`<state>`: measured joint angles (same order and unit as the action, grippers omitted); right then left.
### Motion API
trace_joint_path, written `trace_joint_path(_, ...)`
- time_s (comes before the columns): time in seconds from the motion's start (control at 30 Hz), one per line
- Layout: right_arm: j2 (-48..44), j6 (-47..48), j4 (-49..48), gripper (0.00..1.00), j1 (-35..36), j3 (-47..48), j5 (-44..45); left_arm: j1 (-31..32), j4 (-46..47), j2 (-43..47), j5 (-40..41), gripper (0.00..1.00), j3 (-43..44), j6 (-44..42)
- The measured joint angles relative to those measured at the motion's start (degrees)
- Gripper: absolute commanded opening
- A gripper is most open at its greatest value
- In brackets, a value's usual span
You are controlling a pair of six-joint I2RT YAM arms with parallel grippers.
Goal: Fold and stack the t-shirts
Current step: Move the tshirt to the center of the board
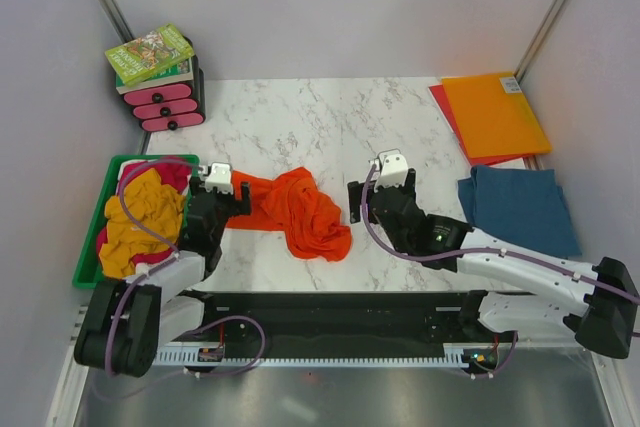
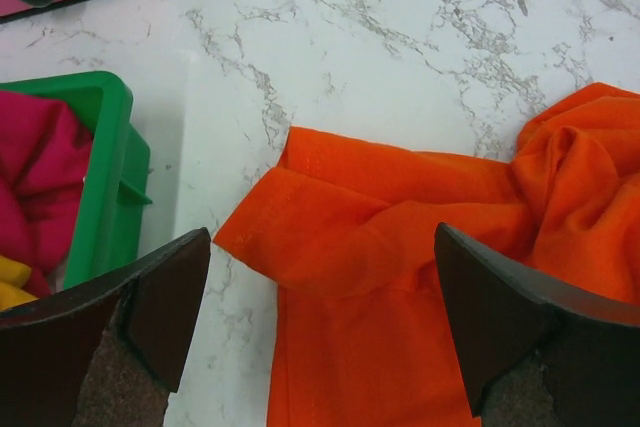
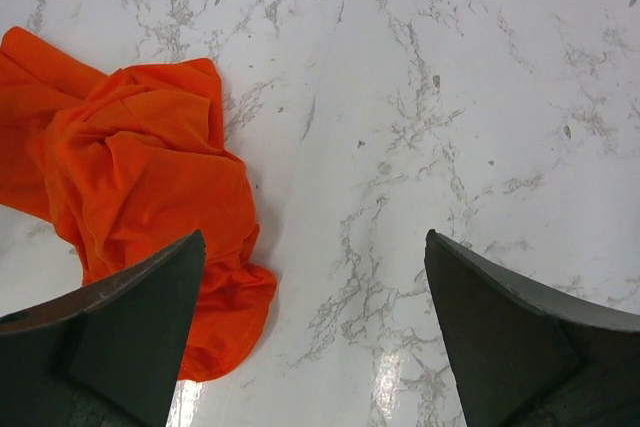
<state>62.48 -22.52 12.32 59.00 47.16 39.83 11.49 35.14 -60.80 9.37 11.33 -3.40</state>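
A bright orange t-shirt (image 1: 300,212) lies crumpled on the marble table, one end stretched out to the left. My left gripper (image 1: 230,190) hangs open over that stretched end (image 2: 370,237), with the cloth lying between its fingers and held by neither. My right gripper (image 1: 385,187) is open over bare marble (image 3: 400,147), just right of the orange t-shirt (image 3: 140,177), with nothing between its fingers. A teal-blue t-shirt (image 1: 520,209) lies flat at the right. Mustard-yellow (image 1: 140,222) and magenta (image 2: 35,177) t-shirts are piled in a green bin (image 1: 92,232).
Flat orange and red folders (image 1: 495,112) lie at the back right. A pink drawer unit (image 1: 165,102) with a book on top stands at the back left. The green bin's wall (image 2: 110,187) is close to my left gripper's left finger.
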Motion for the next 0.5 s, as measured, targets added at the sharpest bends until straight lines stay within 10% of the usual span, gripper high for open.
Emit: trace_joint_path(0.5, 9.2, -0.13, -5.25, 0.98, -0.35, -1.38, -0.81, -6.56, 26.69, -21.07, -11.28, 1.0, -0.92, -0.59)
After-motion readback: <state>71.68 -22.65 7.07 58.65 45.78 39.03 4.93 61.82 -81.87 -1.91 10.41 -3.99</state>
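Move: The orange t-shirt lies crumpled under and right of the left hand, its middle about 13 cm to the right, nearly level with the hand and some 8 cm below, its left end almost beneath the open fingers. The green bin stands roughly 21 cm to that hand's left, about 1 cm farther back. From the right hand the t-shirt's middle is about 19 cm to the left, 6 cm ahead and 19 cm below; the folded blue t-shirt lies some 34 cm to its right and 5 cm ahead. Over the orange t-shirt's left end, the left hand eases about 3 cm forward and sinks half as much, slowing towards the finish with its fingertips tilting and turning right only slightly. The right hand heads down towards the shirt, about 4.5 cm, drifting a little left as it sinks. Both grippers stay wide open, and neither is seen to touch the cloth. ##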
